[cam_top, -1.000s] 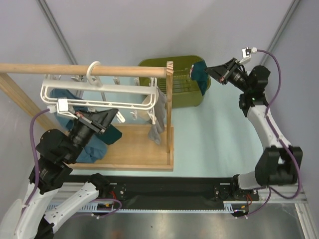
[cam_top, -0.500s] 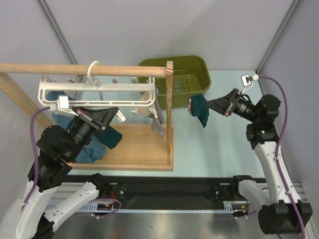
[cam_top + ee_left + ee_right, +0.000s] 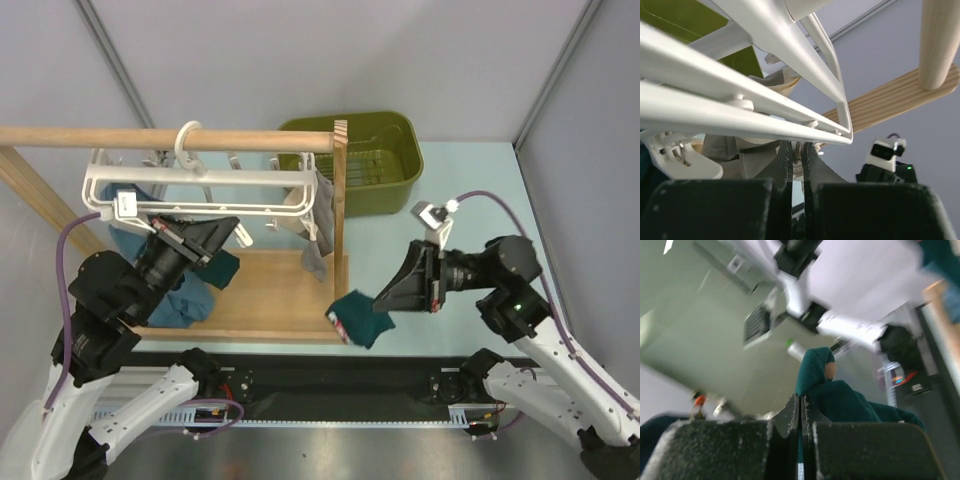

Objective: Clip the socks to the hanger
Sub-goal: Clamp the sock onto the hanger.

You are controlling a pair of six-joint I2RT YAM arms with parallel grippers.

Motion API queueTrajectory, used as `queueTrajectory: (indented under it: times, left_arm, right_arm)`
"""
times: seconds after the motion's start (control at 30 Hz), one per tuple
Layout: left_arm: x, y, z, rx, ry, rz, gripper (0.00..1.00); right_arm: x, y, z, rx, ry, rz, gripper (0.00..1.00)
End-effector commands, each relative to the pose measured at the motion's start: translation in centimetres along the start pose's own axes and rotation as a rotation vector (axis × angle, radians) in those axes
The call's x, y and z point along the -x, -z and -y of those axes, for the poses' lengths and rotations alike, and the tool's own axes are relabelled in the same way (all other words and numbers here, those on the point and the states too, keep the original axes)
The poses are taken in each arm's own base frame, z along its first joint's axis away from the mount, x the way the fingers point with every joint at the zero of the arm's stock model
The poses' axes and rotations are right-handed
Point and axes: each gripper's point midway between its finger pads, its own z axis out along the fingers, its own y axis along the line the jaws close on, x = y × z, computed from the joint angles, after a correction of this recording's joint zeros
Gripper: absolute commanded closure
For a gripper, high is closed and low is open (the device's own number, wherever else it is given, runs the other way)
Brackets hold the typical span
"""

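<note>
The white hanger (image 3: pixel 200 185) hangs by its ring hook from the wooden rod, with clip pegs dangling under it. My left gripper (image 3: pixel 238 232) reaches up to its underside. In the left wrist view my left gripper (image 3: pixel 796 150) is nearly shut around a white clip peg under the hanger bars (image 3: pixel 740 107). My right gripper (image 3: pixel 383 298) is shut on a dark teal sock (image 3: pixel 362 318), held low by the near right corner of the rack base. The right wrist view shows the sock (image 3: pixel 840 395) pinched at the right gripper (image 3: pixel 800 402). Another teal sock hangs from the hanger above the rack base.
The wooden rack has a rod (image 3: pixel 100 136), a post (image 3: pixel 340 200) and a base board (image 3: pixel 270 290). A grey cloth (image 3: pixel 315 250) hangs from the hanger's right end by the post. An olive green basket (image 3: pixel 395 180) stands behind the rack at the right.
My right arm has carried the teal sock from the basket down and left to the near right corner of the rack base. My left gripper has stayed at the hanger.
</note>
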Motion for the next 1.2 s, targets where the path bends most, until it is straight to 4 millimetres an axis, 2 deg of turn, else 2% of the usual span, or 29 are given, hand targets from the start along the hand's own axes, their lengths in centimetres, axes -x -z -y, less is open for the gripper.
queueTrajectory:
  times: [0.0, 0.03, 0.07, 0.1, 0.17, 0.23, 0.27, 0.37, 0.5, 0.77, 1.17]
  left_arm:
    - [-1.8, 1.0, -1.1, 0.027, 0.046, -0.069, 1.00]
    - [-1.7, 1.0, -0.8, 0.018, 0.053, -0.069, 1.00]
    - [-1.6, 1.2, -0.6, 0.009, 0.054, -0.070, 1.00]
    - [-1.5, 1.3, -0.2, -0.002, 0.057, -0.072, 1.00]
    - [-1.2, 1.7, 0.5, -0.028, 0.059, -0.071, 1.00]
    - [-0.9, 2.0, 0.9, -0.044, 0.062, -0.066, 1.00]
    - [-0.9, 2.1, 1.0, -0.048, 0.061, -0.065, 1.00]
    - [-0.8, 2.5, 1.5, -0.067, 0.061, -0.069, 1.00]
    - [-0.5, 3.0, 1.8, -0.085, 0.075, -0.059, 1.00]
    - [-0.8, 3.0, 2.1, -0.102, 0.115, -0.071, 1.00]
    - [-0.8, 2.6, 2.5, -0.108, 0.127, -0.075, 1.00]
  right_arm:
    - [0.1, -2.6, -2.1, 0.120, 0.001, 0.046, 1.00]
    - [0.0, -3.2, -2.1, 0.125, 0.006, 0.053, 1.00]
    - [-0.5, -3.9, -3.1, 0.163, 0.009, 0.043, 1.00]
    - [0.0, -4.8, -2.5, 0.153, -0.013, 0.075, 1.00]
    - [1.1, -5.4, -3.7, 0.210, 0.008, 0.150, 1.00]
    - [1.7, -6.1, -3.3, 0.231, -0.046, 0.181, 1.00]
    - [2.7, -6.1, -3.6, 0.248, -0.041, 0.228, 1.00]
    - [4.3, -6.5, -2.7, 0.206, -0.055, 0.310, 1.00]
    - [5.3, -6.9, -1.1, 0.161, -0.062, 0.392, 1.00]
    - [5.6, -8.8, 0.0, 0.157, -0.057, 0.471, 1.00]
    - [6.3, -10.4, -0.4, 0.244, -0.050, 0.550, 1.00]
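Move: The right hand, already holding the dark-green sock, goes for the clip in the left fingertips, about 19 cm to its left, 8 cm ahead and slightly higher. From the right hand, the grey sock on the hanger's end is roughly 9 cm left and 12 cm ahead, and the wooden upright 5 cm left and 12 cm ahead. For the left hand, the clip is practically at the fingertips, about 1 cm right, level ahead and 1 cm down. The right hand carries its sock about 11 cm left, back then forward-up, towards the clip the left draws back. ##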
